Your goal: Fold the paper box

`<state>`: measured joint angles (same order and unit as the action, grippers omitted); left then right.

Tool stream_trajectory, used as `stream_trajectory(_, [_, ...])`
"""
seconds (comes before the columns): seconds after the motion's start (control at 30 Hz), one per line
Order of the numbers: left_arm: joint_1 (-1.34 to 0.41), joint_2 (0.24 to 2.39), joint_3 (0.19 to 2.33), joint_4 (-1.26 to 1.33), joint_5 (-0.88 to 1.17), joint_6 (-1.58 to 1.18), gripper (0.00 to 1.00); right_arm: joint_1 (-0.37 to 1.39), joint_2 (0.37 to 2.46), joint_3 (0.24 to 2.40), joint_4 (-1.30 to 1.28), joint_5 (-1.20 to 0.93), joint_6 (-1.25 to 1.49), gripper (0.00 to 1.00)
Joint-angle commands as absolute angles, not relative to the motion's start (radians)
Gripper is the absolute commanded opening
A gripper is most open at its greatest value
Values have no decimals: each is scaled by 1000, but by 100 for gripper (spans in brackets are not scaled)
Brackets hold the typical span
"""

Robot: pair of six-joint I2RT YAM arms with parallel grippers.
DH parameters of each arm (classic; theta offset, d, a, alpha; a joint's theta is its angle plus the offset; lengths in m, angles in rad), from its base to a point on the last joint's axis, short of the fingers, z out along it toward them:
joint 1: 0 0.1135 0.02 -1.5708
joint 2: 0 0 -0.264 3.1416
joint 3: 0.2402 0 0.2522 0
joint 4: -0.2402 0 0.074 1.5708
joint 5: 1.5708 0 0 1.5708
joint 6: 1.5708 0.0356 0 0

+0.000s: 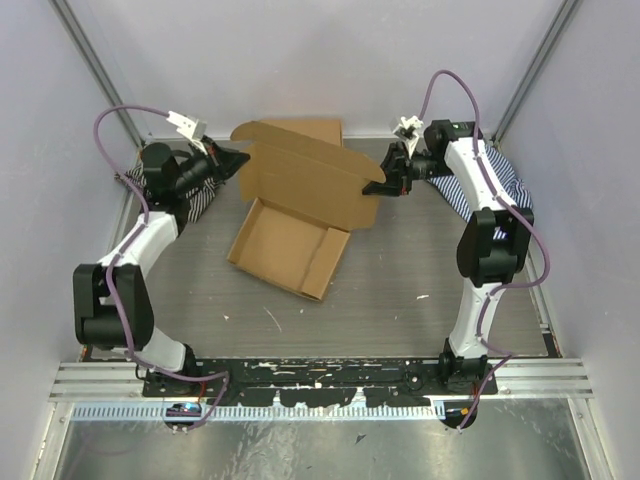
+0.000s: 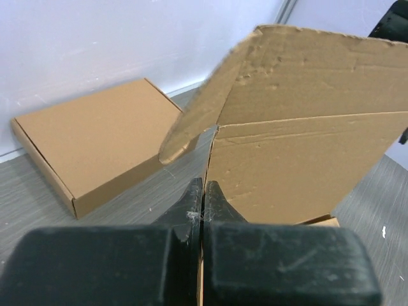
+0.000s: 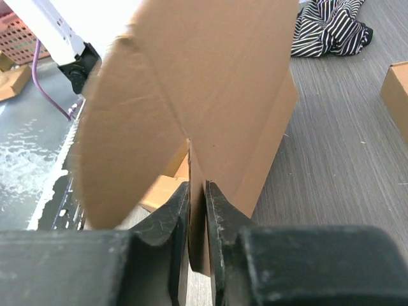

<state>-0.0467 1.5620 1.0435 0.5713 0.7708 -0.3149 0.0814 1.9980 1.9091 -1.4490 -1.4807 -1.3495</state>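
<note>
The paper box (image 1: 290, 250) lies mid-table as a shallow brown tray, with its big lid panel (image 1: 315, 178) standing up along the far side. My left gripper (image 1: 243, 158) is at the lid's left edge. In the left wrist view its fingers (image 2: 204, 185) are pressed together on a thin cardboard edge, with the lid (image 2: 299, 159) rising ahead. My right gripper (image 1: 378, 188) is at the lid's right edge. In the right wrist view it (image 3: 197, 186) has a cardboard flap (image 3: 197, 229) between its two narrow-set fingers, and the lid panel (image 3: 191, 76) fills the view above.
A flat closed brown box (image 1: 318, 130) (image 2: 95, 140) lies against the back wall behind the lid. Striped cloths lie under each arm, left (image 1: 198, 200) and right (image 1: 505, 185) (image 3: 331, 25). Walls close in on three sides.
</note>
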Motion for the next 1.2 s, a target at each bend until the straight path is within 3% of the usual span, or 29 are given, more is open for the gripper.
stream_trajectory(0.0, [-53,1439,1015,458,734,-261,0,84,2012,1971,-1463,-1541,-1300,23])
stream_trajectory(0.13, [-67,1312,968,353,662,-215,0,84,2015,1980,-1463,-1557,-1282,41])
stream_trajectory(0.3, [-111,1175,919,216,544,-176,0,79,2001,1975,-1463,-1510,-1293,98])
stream_trajectory(0.5, [-188,1125,921,45,399,-99,0,-22,2020,1953,-1463,-1524,-1279,100])
stream_trajectory(0.77, [-189,1091,884,53,314,-96,0,-157,2098,2010,-1466,-1620,-1224,100])
stream_trajectory(0.83, [-189,1077,873,61,312,-99,0,-154,2120,2109,-1467,-1620,-1143,100])
stream_trajectory(0.97, [-192,1049,859,68,305,-102,0,-113,2188,2508,-1437,-1619,-789,100])
stream_trajectory(1.07, [-194,1045,867,64,311,-109,0,-21,2056,2518,-937,-1581,-187,100])
stream_trajectory(1.17, [-195,1048,869,65,314,-109,0,40,1745,2110,210,-1256,600,100])
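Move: The left hand holds the raised lid's left edge; the lid's middle lies about 14 cm to its right, 3 cm back and 7 cm lower. The open tray sits some 9 cm back, 9 cm right and 24 cm below that hand, the closed box 22 cm ahead and 10 cm right. From the right hand, at the lid's other edge, the lid's middle is about 15 cm left, 5 cm ahead and 6 cm lower, the tray 20 cm left, level in reach, 22 cm below. Back towards its base by about 9 cm the left hand draws the lid edge it still pinches, arching up then sinking again, and turning roughly 15 degrees counter-clockwise. Meanwhile the right hand opens wide, lets go of the lid, slides off to the right some 10 cm and forward, then rises steeply about 10 cm while swinging partly back left. ##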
